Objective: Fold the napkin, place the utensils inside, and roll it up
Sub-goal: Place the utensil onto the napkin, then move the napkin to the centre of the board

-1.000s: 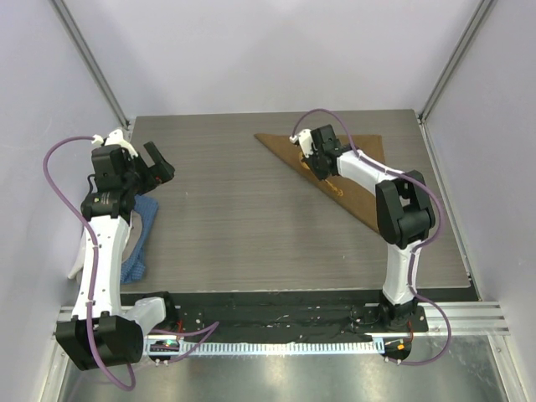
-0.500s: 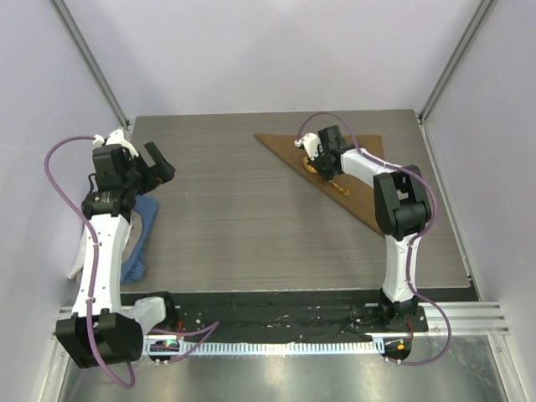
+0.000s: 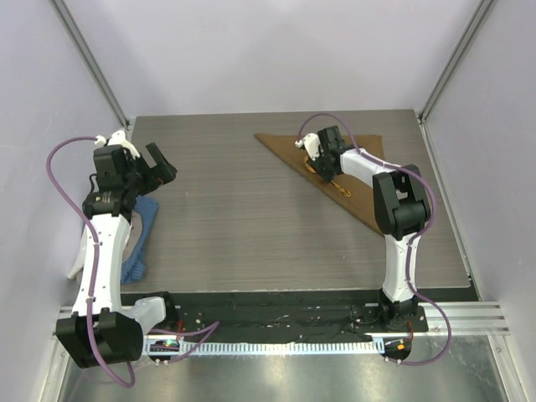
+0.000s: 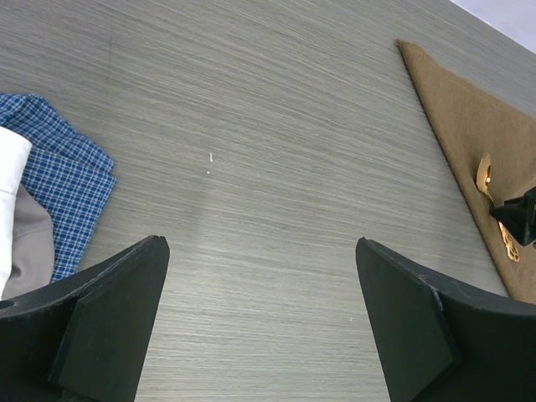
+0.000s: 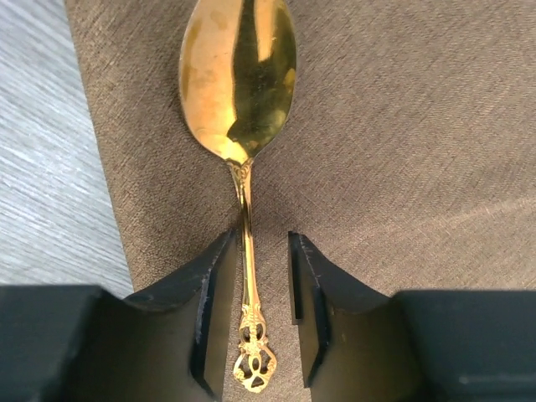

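Observation:
The tan-brown napkin (image 3: 368, 199) lies folded into a triangle at the far right of the table. The gold spoon (image 5: 239, 75) rests flat on it near its long edge, bowl pointing away from the wrist camera. My right gripper (image 5: 260, 236) is low over the napkin (image 5: 402, 126), its jaws parted on either side of the thin handle; a gap shows on the right of the handle. From above, the right gripper (image 3: 323, 170) hides most of the spoon, leaving the handle end (image 3: 341, 192) and a bit of the bowl. My left gripper (image 3: 162, 162) hangs wide open over bare table at the far left, holding nothing.
A blue checked cloth (image 3: 136, 254) with a white cloth (image 4: 10, 167) on it lies at the left edge of the table, under the left arm. In the left wrist view the blue cloth (image 4: 71, 180) is at left and the napkin (image 4: 469, 126) at far right.
My right gripper's jaws have parted from shut and let go of the spoon handle, which now lies on the napkin. The left arm has barely moved.

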You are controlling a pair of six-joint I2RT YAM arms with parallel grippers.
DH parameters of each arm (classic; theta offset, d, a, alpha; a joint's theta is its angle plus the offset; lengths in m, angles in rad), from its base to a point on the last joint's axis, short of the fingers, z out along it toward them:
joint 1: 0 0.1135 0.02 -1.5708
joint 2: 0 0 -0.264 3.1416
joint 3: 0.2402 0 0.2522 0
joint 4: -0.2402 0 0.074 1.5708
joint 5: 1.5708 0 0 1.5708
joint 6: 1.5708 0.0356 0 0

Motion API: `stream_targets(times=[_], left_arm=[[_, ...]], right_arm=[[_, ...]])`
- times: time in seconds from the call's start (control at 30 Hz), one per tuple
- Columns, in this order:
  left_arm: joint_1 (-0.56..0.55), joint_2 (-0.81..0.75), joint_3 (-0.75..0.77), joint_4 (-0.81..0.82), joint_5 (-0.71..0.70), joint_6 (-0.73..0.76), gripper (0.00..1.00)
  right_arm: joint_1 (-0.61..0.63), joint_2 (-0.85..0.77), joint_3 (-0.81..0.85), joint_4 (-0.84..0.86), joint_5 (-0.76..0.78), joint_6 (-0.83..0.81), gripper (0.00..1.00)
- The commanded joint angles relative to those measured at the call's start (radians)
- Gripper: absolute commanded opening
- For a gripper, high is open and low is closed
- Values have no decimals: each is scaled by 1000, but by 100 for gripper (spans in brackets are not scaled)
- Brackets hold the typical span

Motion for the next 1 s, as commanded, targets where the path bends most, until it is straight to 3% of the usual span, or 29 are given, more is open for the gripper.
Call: stream_targets(times=[0.0, 0.23, 0.7, 0.97], left_arm=[[3, 7, -6, 35, 22, 4, 100], [2, 15, -6, 40, 29, -2, 100], [5, 32, -8, 42, 33, -5, 100], [5, 40, -5, 40, 36, -5, 100]], right_arm=[[2, -86, 49, 42, -1, 32, 40], [42, -163, 49, 162, -10, 115, 42], [206, 171, 331, 208, 167, 100, 42], [220, 254, 382, 209, 191, 103, 42]])
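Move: Beneath the right hand's part-open fingers lies the spoon, already let go on the napkin, its middle about 1 cm ahead, 1 cm left and 2 cm down. The stretch of the napkin's folded edge that this hand goes to is some 7 cm ahead, 13 cm left and 2 cm lower; the napkin's left tip is about 13 cm ahead and 22 cm left. From the left hand that edge lies roughly 20 cm ahead, 35 cm right and 23 cm below. Rising clear of the spoon's handle with its fingers still part open, the right hand arcs left and somewhat forward, about 13 cm left and 6 cm forward, topping out some 9 cm up. It then sinks almost to its starting height at the napkin's folded edge short of the left tip, the fingers ending tilted some 15 degrees more forward; contact with the cloth can't be made out. ##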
